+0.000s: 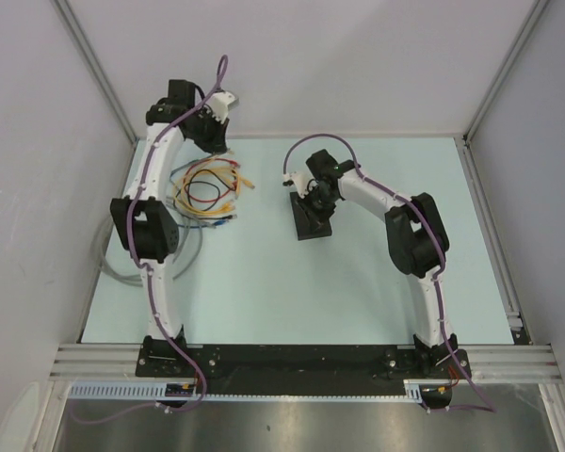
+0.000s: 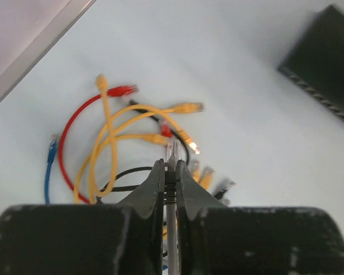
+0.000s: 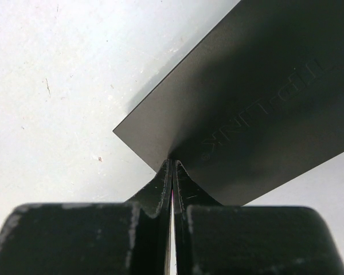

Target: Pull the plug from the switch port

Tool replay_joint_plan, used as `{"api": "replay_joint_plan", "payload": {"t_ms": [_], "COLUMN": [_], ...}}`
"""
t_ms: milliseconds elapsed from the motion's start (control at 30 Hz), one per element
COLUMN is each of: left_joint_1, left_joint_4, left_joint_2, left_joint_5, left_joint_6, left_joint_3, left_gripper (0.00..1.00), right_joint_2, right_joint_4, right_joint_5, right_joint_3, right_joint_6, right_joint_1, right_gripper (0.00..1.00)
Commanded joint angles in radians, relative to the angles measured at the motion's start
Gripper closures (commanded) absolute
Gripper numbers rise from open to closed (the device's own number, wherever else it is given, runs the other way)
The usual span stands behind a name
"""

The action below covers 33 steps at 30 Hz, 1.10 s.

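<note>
The switch [image 1: 311, 224] is a flat black box lying mid-table. My right gripper [image 1: 318, 200] is shut, and its tips press down on the switch's top [image 3: 258, 97] near one corner; nothing sits between the fingers [image 3: 173, 163]. My left gripper [image 2: 171, 172] hangs at the back left [image 1: 212, 134], shut on the black ribbed boot of a clear plug [image 2: 172, 151] with a grey cable behind it. The plug is in the air above a pile of cables, well apart from the switch [image 2: 327, 63], whose socket edge faces it.
Loose patch cables [image 1: 207, 186] in yellow, red, black and blue lie coiled on the pale table [image 1: 264, 292] below the left gripper. A grey cable [image 1: 108, 264] trails off the table's left edge. White walls with metal rails enclose the back and sides.
</note>
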Motion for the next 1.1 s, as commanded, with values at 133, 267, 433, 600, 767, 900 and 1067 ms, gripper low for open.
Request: {"api": "replay_joint_plan", "payload": {"t_ms": [133,267,433,600,767,900,1067], "left_joint_1": [-0.012,-0.020,-0.078,-0.195,-0.221,-0.225,-0.172], "left_joint_4": [0.329,0.388,0.410,0.409,0.453,0.438,0.406], "left_joint_2": [0.015,-0.020,-0.087,-0.115,-0.106,-0.080,-0.043], "left_joint_5": [-0.387,-0.415,-0.362,-0.254,-0.213,-0.236,-0.170], "left_joint_6": [-0.197,-0.309,-0.473,-0.507,-0.694,-0.691,-0.664], "left_joint_3": [-0.014,-0.035,-0.145,-0.256,-0.379,-0.407,-0.241], "left_gripper": [0.37,0.00,0.00,0.00,0.00,0.00,0.01], "right_joint_2": [0.107,0.104,0.110,0.107,0.080,0.023,0.023], "right_joint_4": [-0.037,-0.032,-0.026,-0.009,0.023,0.049,0.040], "right_joint_5": [0.065,0.073,0.074,0.114,0.185,0.186,0.156], "right_joint_3": [-0.023,-0.017,0.018,0.096,0.184,0.215,0.322], "right_joint_6": [-0.009,-0.006,0.013,0.056,0.123,0.206,0.257], "right_joint_1": [-0.007,-0.013,-0.018,-0.029,-0.076,-0.162,-0.326], "right_gripper": [1.00,1.00,0.92,0.36,0.20,0.18,0.15]}}
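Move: The closed left fingers still hold the grey plug high over the cable pile, whose middle lies about 20 cm below, 3 cm back and 4 cm left. From that hand, the loose yellow plug is 6 cm right and 1 cm farther out, while the switch is some 21 cm right, 8 cm back and 19 cm down. The shut right fingers rest on the switch's near end, its middle about 5 cm ahead, 1 cm left and 2 cm lower. Swing the left gripper forward and left about 8 cm beyond the cable pile, opening wide on the way to let go of the grey plug, then sweep it back right some 15 cm, back and down towards the switch. Late on, lift the right fingertips off the switch, opening them while moving about 10 cm forward and 8 cm right, turning clockwise. ##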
